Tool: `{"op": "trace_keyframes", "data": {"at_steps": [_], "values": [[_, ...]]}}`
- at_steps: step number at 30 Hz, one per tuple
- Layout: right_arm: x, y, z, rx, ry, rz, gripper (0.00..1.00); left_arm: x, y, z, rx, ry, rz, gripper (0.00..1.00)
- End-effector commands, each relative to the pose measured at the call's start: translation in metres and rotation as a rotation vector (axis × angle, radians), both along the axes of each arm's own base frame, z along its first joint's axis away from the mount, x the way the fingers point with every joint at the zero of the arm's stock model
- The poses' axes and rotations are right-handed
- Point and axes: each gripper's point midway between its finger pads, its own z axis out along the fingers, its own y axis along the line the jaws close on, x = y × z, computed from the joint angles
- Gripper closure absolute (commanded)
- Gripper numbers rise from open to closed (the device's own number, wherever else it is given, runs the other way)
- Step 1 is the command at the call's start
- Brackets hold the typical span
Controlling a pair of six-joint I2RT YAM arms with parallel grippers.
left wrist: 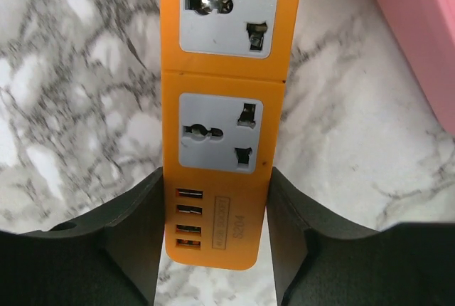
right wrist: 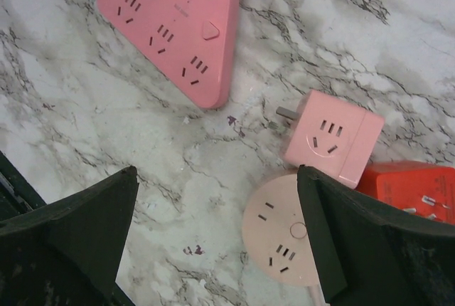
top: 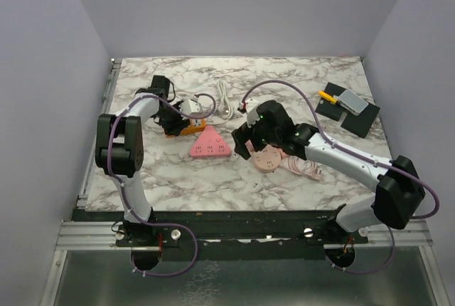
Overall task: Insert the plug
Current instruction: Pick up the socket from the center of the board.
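Note:
An orange power strip (left wrist: 222, 71) with grey universal sockets and several USB ports lies on the marble table. My left gripper (left wrist: 215, 203) straddles its USB end, with both black fingers (left wrist: 135, 228) pressed against its sides. In the top view this gripper (top: 175, 117) is at the back left by the strip (top: 193, 129). A pink cube plug adapter (right wrist: 333, 135) with metal prongs (right wrist: 284, 114) lies on the table. My right gripper (right wrist: 217, 178) hangs open above bare marble, with the cube just beyond its right finger (right wrist: 334, 242).
A pink triangular power strip (right wrist: 181, 25) (top: 210, 144) lies mid-table. A round pink socket (right wrist: 281, 231) (top: 269, 158) sits under the right finger, with a red block (right wrist: 412, 188) beside it. A white coiled cord (top: 224, 101) lies at the back. A black pad (top: 348, 109) sits back right.

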Motion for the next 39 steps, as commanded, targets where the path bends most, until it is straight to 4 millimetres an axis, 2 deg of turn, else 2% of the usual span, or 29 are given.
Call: {"op": "trace_keyframes", "data": {"at_steps": [1, 4, 5, 10, 15, 18, 23, 28, 33, 39], "values": [[0.009, 0.033, 0.006, 0.045, -0.012, 0.032, 0.0, -0.031, 0.027, 0.018, 0.021, 0.004, 0.003, 0.73], [0.012, 0.057, -0.011, 0.017, 0.02, 0.062, 0.0, -0.056, 0.043, 0.019, 0.058, 0.019, -0.024, 0.88], [0.012, 0.066, -0.017, 0.008, 0.028, 0.077, 0.0, -0.064, 0.055, 0.018, 0.073, 0.026, -0.014, 0.9], [0.024, 0.092, -0.046, -0.004, 0.035, 0.099, 0.0, -0.098, 0.081, 0.015, 0.137, 0.022, -0.038, 0.91], [0.038, 0.103, -0.066, 0.012, -0.005, 0.096, 0.0, -0.114, 0.086, 0.013, 0.153, 0.014, -0.067, 0.91], [0.043, 0.105, -0.076, 0.009, 0.001, 0.096, 0.0, -0.121, 0.081, 0.014, 0.142, -0.009, -0.13, 0.92], [0.046, 0.096, -0.078, 0.028, 0.021, 0.09, 0.0, -0.133, 0.066, 0.012, 0.099, -0.073, -0.294, 0.97], [0.054, 0.092, -0.088, -0.008, 0.023, 0.074, 0.0, -0.144, 0.051, 0.006, 0.044, -0.036, -0.364, 1.0], [0.045, 0.095, -0.105, -0.022, 0.077, 0.111, 0.0, -0.145, 0.059, 0.0, 0.078, 0.0, -0.337, 1.0], [0.04, 0.091, -0.123, -0.049, 0.121, 0.095, 0.0, -0.139, 0.087, -0.001, 0.134, -0.002, -0.295, 1.0]]}}
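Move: The orange socket strip is already pinched in the left gripper by its left end, its middle some 6 cm to the right. Clear table for it lies about 13 cm back and 7 cm left; the pink triangular socket is about 15 cm right and 6 cm back. From the right gripper that triangle lies some 14 cm left, 8 cm ahead and 12 cm lower; the round socket is 6 cm right and 3 cm ahead, the pink cube 10 cm ahead and 2 cm right, both on the table. Keep the left gripper shut on the orange strip and draw it back about 13 cm and left 7 cm, low over the table, first diagonally, then mainly back with a clockwise turn of some 15 degrees. Meanwhile bring the right gripper, wide open, left and down about 10 cm each and a little forward, until its fingers come close over the pink triangular socket. ##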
